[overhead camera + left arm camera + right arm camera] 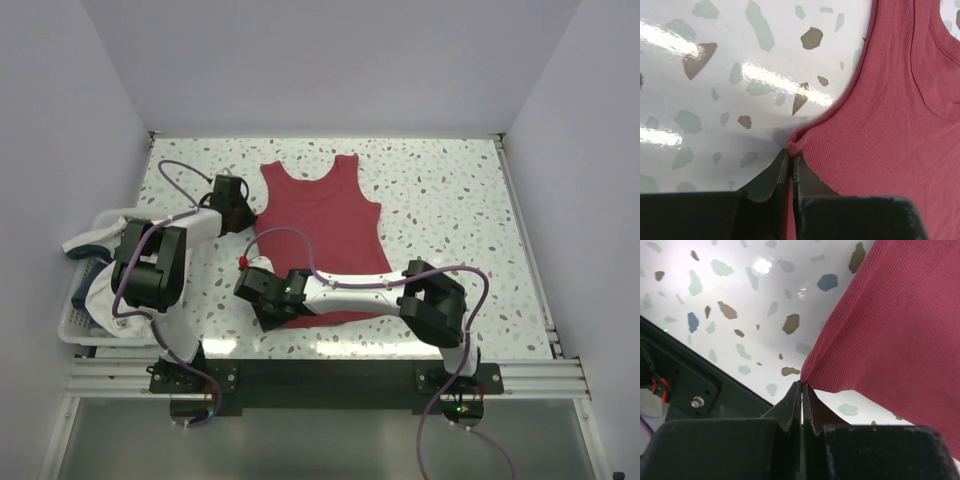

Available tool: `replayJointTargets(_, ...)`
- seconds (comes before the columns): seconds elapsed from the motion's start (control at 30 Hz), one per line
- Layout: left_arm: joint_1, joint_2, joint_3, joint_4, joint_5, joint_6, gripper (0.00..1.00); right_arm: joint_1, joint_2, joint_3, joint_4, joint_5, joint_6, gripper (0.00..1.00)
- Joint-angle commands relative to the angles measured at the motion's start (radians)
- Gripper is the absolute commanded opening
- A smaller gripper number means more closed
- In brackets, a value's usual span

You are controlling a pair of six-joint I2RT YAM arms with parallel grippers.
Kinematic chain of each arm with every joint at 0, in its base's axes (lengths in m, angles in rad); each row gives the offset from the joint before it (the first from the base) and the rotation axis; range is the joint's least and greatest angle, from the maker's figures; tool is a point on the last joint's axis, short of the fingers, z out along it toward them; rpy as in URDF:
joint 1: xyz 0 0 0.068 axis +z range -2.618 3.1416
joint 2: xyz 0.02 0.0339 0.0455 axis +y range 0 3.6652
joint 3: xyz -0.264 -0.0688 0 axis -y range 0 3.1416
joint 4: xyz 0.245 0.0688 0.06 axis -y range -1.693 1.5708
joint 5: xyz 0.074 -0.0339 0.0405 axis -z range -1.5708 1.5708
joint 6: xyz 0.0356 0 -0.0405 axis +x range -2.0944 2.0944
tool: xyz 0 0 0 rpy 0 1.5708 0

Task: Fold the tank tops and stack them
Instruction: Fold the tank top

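The dark red tank top (pixel 322 235) lies flat in the middle of the table, neck towards the far side. My left gripper (pixel 246 214) is at its left armhole edge; in the left wrist view the jaws (pixel 792 154) are shut on a small fold of the red tank top (pixel 880 115) there. My right gripper (pixel 270 310) is at the near left hem corner, and its jaws (pixel 802 385) are shut on that corner of the red tank top (pixel 890 325). The white tank top (pixel 100 238) with navy trim lies bunched in a basket at the left.
The white basket (pixel 74 326) stands at the table's left edge, beside the left arm. The black frame rail (pixel 320 375) runs along the near edge, close under the right gripper. Speckled tabletop (pixel 450 200) lies right of the red top.
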Motion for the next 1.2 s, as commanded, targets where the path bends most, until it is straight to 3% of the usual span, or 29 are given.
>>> replayJointTargets(0.0, 0.020, -0.060, 0.072, -0.064, -0.096, -0.001, 0.00, 0.004, -0.005, 0.072, 0.020, -0.052, -0.003, 0.00)
replayJointTargets(0.17, 0.019, -0.046, 0.133, -0.117, -0.088, 0.002, 0.00, -0.038, -0.045, 0.061, 0.042, -0.106, 0.001, 0.00)
replayJointTargets(0.43, -0.039, -0.002, 0.233, -0.155, -0.071, 0.019, 0.00, -0.128, -0.175, -0.124, 0.126, -0.131, 0.023, 0.00)
replayJointTargets(0.8, -0.153, 0.124, 0.395, -0.218, -0.101, 0.018, 0.00, -0.176, -0.306, -0.336, 0.181, -0.108, 0.061, 0.00)
replayJointTargets(1.17, -0.228, 0.193, 0.460, -0.239, -0.104, 0.015, 0.00, -0.194, -0.402, -0.470, 0.183, -0.045, 0.087, 0.00)
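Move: Each closed gripper already holds the tank top's left side: the left hand by the edge below the armhole, the right by the hem's left corner. From the left hand, the tank top's middle lies about 18 cm right and 7 back, the neckline some 15 right and 9 ahead, the left shoulder strap 4 right and 14 ahead. From the right hand, that middle is roughly 14 cm right and 23 ahead; the hem's far corner 30 right and 3 ahead. Up and forward first, with a slight drift left, then both hands sweep right over the tank top together, the left rising nearly 6 cm and the right about 2 before sinking a little. Each ends some 10 cm to the right and 4 forward, turned roughly 10 degrees clockwise, fingers keeping their pinch on the edge and hem corner. ##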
